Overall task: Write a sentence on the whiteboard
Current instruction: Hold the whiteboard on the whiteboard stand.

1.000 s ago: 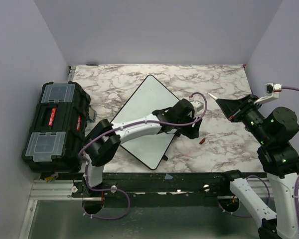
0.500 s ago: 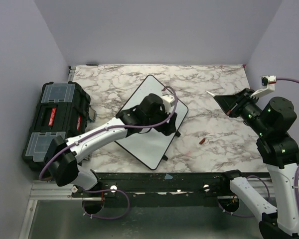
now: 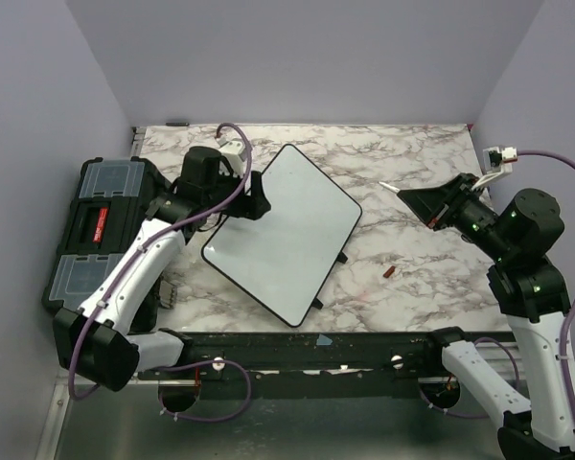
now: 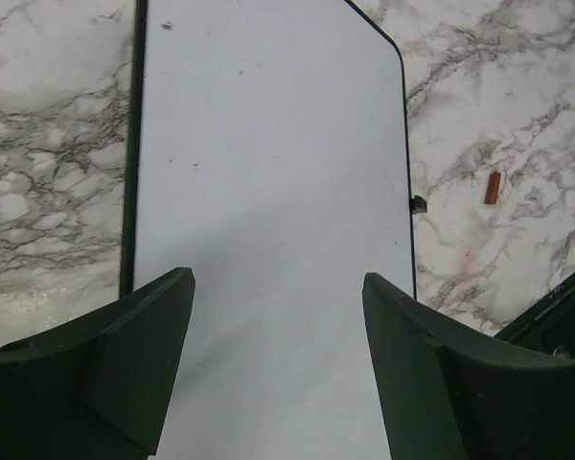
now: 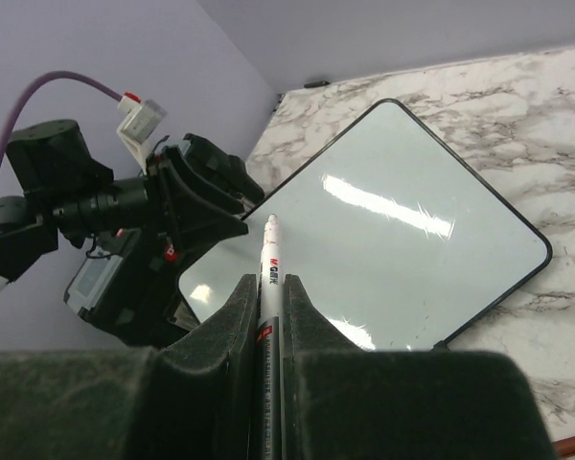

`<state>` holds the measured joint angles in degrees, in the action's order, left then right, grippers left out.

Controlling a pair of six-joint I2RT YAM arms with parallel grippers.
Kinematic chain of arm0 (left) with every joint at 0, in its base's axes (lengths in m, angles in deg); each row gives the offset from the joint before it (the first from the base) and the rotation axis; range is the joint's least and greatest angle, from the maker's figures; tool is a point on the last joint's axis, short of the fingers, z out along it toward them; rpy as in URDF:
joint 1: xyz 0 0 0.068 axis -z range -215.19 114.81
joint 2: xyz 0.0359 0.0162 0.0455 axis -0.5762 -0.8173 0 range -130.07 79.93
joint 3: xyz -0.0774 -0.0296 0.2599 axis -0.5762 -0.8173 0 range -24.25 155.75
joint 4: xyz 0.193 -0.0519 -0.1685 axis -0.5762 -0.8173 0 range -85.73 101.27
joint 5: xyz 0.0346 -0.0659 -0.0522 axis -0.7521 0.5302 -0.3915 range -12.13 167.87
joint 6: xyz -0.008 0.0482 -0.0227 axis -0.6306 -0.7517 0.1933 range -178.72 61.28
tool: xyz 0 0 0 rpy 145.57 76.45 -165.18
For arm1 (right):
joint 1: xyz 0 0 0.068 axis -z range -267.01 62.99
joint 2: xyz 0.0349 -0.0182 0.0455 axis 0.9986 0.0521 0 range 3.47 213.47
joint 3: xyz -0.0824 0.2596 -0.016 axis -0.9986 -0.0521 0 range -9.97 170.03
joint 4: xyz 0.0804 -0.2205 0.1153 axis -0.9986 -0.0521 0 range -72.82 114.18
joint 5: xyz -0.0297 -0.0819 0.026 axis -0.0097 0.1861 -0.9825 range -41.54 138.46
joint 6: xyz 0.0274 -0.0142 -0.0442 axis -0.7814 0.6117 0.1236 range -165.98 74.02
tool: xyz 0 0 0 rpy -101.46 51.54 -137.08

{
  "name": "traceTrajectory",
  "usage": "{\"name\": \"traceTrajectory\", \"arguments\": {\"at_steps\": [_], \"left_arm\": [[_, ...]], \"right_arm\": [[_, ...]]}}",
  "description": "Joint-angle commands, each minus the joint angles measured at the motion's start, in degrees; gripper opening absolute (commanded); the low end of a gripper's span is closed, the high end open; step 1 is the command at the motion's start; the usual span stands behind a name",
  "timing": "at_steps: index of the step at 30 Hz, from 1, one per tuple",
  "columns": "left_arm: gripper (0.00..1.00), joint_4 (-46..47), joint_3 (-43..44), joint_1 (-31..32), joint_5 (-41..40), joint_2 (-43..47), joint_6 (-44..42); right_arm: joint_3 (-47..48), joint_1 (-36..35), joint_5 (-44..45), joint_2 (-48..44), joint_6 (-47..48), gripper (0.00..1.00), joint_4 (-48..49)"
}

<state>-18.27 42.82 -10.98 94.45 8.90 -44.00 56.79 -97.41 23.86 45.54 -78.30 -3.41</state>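
The whiteboard (image 3: 286,235) lies turned like a diamond on the marble table, and its face is blank, so no sentence is in view. My left gripper (image 3: 255,201) hovers over the board's upper-left edge. In the left wrist view it (image 4: 278,287) is open, with only the white board (image 4: 268,153) beneath the jaws. My right gripper (image 3: 412,197) is raised to the right of the board and shut on a white marker (image 3: 391,189). In the right wrist view the marker (image 5: 271,259) sticks out between the fingers, pointing toward the whiteboard (image 5: 402,240).
A black toolbox (image 3: 105,240) with clear lid compartments stands at the table's left edge beside the left arm. A small red cap (image 3: 389,272) lies on the marble right of the board and also shows as the cap (image 4: 493,188) in the left wrist view. Purple walls close in the table.
My left arm swung from the board's right side across to its upper-left edge, and its jaws opened a little wider. The right gripper with the marker shifted slightly left.
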Motion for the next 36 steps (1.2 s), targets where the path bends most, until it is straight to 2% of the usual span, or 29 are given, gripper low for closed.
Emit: {"name": "traceTrajectory", "arguments": {"at_steps": [1,11,22,26,30,36], "left_arm": [[0.72,-4.6,3.4,-5.9,4.9,-2.1,-2.3],[0.66,-3.5,5.0,-12.9,11.5,-10.9,-3.1],[0.50,-2.1,0.5,-13.1,16.2,-10.7,-3.4],[0.47,-2.4,-0.3,-13.1,15.7,-10.8,-3.7],[0.36,-2.2,-0.2,-13.0,16.8,-11.6,-4.1],[0.32,-1.8,0.1,-10.0,18.9,-12.2,-6.0]], "right_arm": [[-0.7,0.1,-3.4,-0.4,0.2,0.01,1.9],[-1.7,0.2,-5.1,-0.8,0.0,0.01,1.2],[-4.6,0.1,-11.7,1.3,0.0,0.01,3.3],[-5.1,0.1,-12.5,1.8,-0.1,0.01,3.8],[-5.5,0.1,-13.2,1.6,0.0,0.01,3.9],[-6.4,0.1,-14.5,1.0,1.6,0.01,2.9]]}}
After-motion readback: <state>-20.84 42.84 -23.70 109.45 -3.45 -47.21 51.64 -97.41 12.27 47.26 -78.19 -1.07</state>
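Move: The middle of the whiteboard's left edge is about 3 cm ahead of the left gripper, 4 cm to its left and 7 cm below. From this hand the board's middle lies roughly 3 cm back and 11 cm to the right, and its far corner some 21 cm ahead and 9 cm right. The right hand holds the pen, with the whiteboard's middle about 9 cm ahead, 29 cm left and 22 cm below; the red cap lies some 4 cm back and 25 cm down, straight beneath otherwise. Bring the left gripper forward and left past the board's left edge by about 5 cm each way, then sink nearly 7 cm, drawing back a little and tipping the fingers some 15 degrees further down. Straddle the edge, one finger outside and one over the white face, narrowing the gap to about half. With the right hand, keep the pen gripped and ease down and left towards the board, turning slightly counter-clockwise. ##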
